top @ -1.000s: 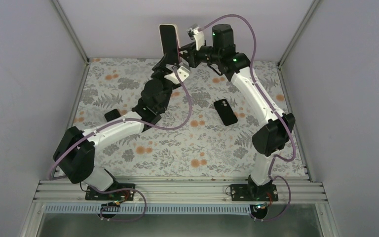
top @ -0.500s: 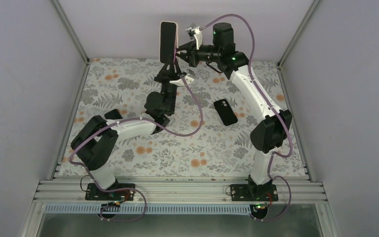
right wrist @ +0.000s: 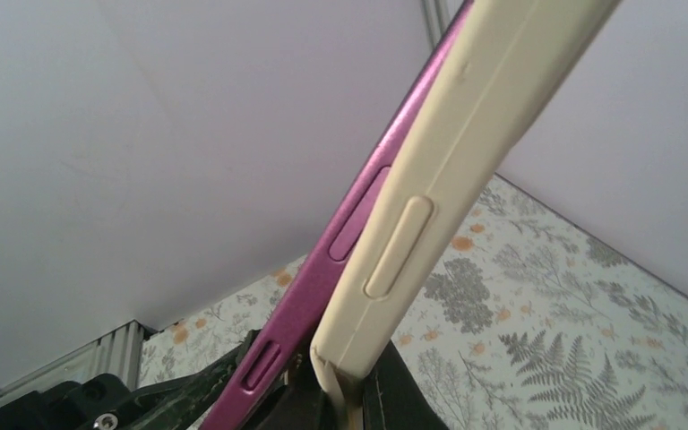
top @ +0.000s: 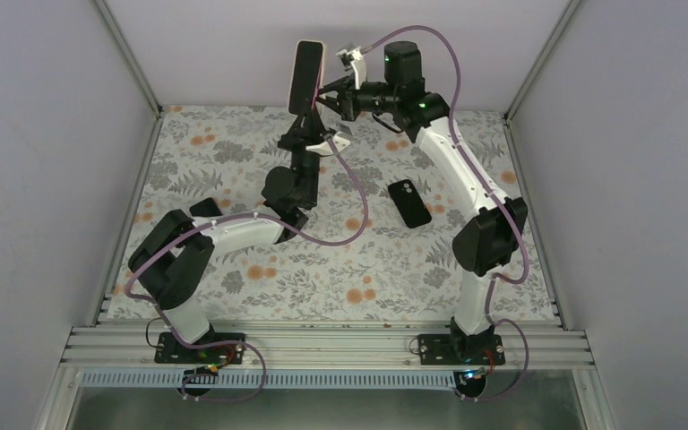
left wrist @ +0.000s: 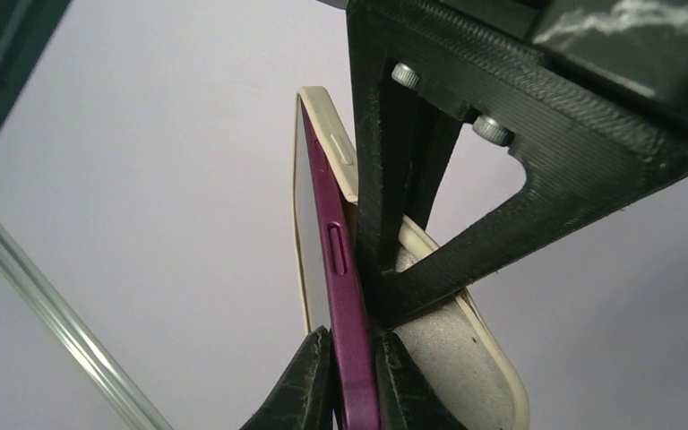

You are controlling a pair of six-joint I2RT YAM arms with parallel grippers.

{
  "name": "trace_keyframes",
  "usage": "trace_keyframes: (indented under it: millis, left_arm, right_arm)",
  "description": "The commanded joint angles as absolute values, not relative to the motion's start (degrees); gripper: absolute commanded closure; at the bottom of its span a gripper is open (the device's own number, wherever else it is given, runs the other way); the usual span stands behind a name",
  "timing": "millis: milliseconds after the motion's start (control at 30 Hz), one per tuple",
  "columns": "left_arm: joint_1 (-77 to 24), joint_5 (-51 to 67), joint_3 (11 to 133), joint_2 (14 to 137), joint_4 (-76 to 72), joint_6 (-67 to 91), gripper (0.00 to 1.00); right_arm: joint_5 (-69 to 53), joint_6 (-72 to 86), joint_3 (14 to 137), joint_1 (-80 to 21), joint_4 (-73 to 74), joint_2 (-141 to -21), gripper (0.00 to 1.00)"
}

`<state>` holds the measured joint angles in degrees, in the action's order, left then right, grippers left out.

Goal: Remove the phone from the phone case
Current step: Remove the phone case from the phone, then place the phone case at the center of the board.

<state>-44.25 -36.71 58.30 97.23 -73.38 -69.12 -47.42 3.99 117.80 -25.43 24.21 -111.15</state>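
Note:
A purple phone (top: 306,76) in a cream case is held upright, high above the back of the table. My left gripper (top: 310,115) is shut on the phone's lower end from below. In the left wrist view its fingertips (left wrist: 318,367) pinch the purple phone (left wrist: 340,269), and the cream case (left wrist: 466,358) is peeled away behind it. My right gripper (top: 328,92) is shut on the case's edge from the right. In the right wrist view the case (right wrist: 448,161) stands apart from the phone (right wrist: 349,233) at the bottom corner, where my right gripper (right wrist: 358,399) grips it.
A black phone-shaped item (top: 409,202) lies on the floral table cover (top: 233,161), right of centre. A small dark object (top: 203,208) lies beside the left arm's elbow. Grey walls enclose the table on three sides.
The left arm has folded its elbow in and stands more upright. The phone has risen slightly and tilted its top to the right. Both grippers have kept their hold.

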Motion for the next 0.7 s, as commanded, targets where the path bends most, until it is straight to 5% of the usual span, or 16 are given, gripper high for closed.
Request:
trace_keyframes:
  millis: [0, 367, 500, 667]
  left_arm:
    - [-44.5, -37.7, 60.7, 90.8, -76.4, -63.1, 0.98]
    - [-47.6, -38.9, 60.6, 85.8, -61.7, -55.6, 0.98]
    - [-47.3, -38.6, 56.9, 83.1, -60.1, -56.8, 0.98]
    - [-43.3, -36.1, 51.8, 78.0, -49.3, -51.9, 0.98]
  right_arm:
    - [-36.4, -0.1, 117.3, -24.8, 32.2, -114.1, 0.97]
    - [-12.5, -4.2, 114.5, -23.5, 26.6, -112.3, 0.97]
    - [-19.6, -6.5, 113.1, -20.7, 30.5, -113.0, 0.97]
    - [-39.6, -18.4, 118.2, -18.9, 55.5, -120.1, 0.97]
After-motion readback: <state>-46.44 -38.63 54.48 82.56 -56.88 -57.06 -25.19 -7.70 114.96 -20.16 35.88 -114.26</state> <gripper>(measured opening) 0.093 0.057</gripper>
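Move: The purple phone is pinched near its lower end by the left hand, its middle about 6 cm ahead and 3 cm up. From the right hand, that middle is roughly 3 cm ahead, 3 cm left and 3 cm up. The half-peeled case's middle lies about 7 cm ahead of the left hand, 2 cm right and 3 cm up. On the table some 38 cm below, a black phone lies about 21 cm right and 3 cm back from the right hand. The case, still gripped by its edge in the right hand, is peeled off the phone's upper end: the right hand sweeps about 10 cm down, 8 cm right and 8 cm forward, its left-pointing fingers tipping down and swinging forward some 20–30 degrees. The left hand keeps its pinch on the phone and draws it back about 4 cm, rising as much before sinking a little and easing left. Both grippers stay shut. ##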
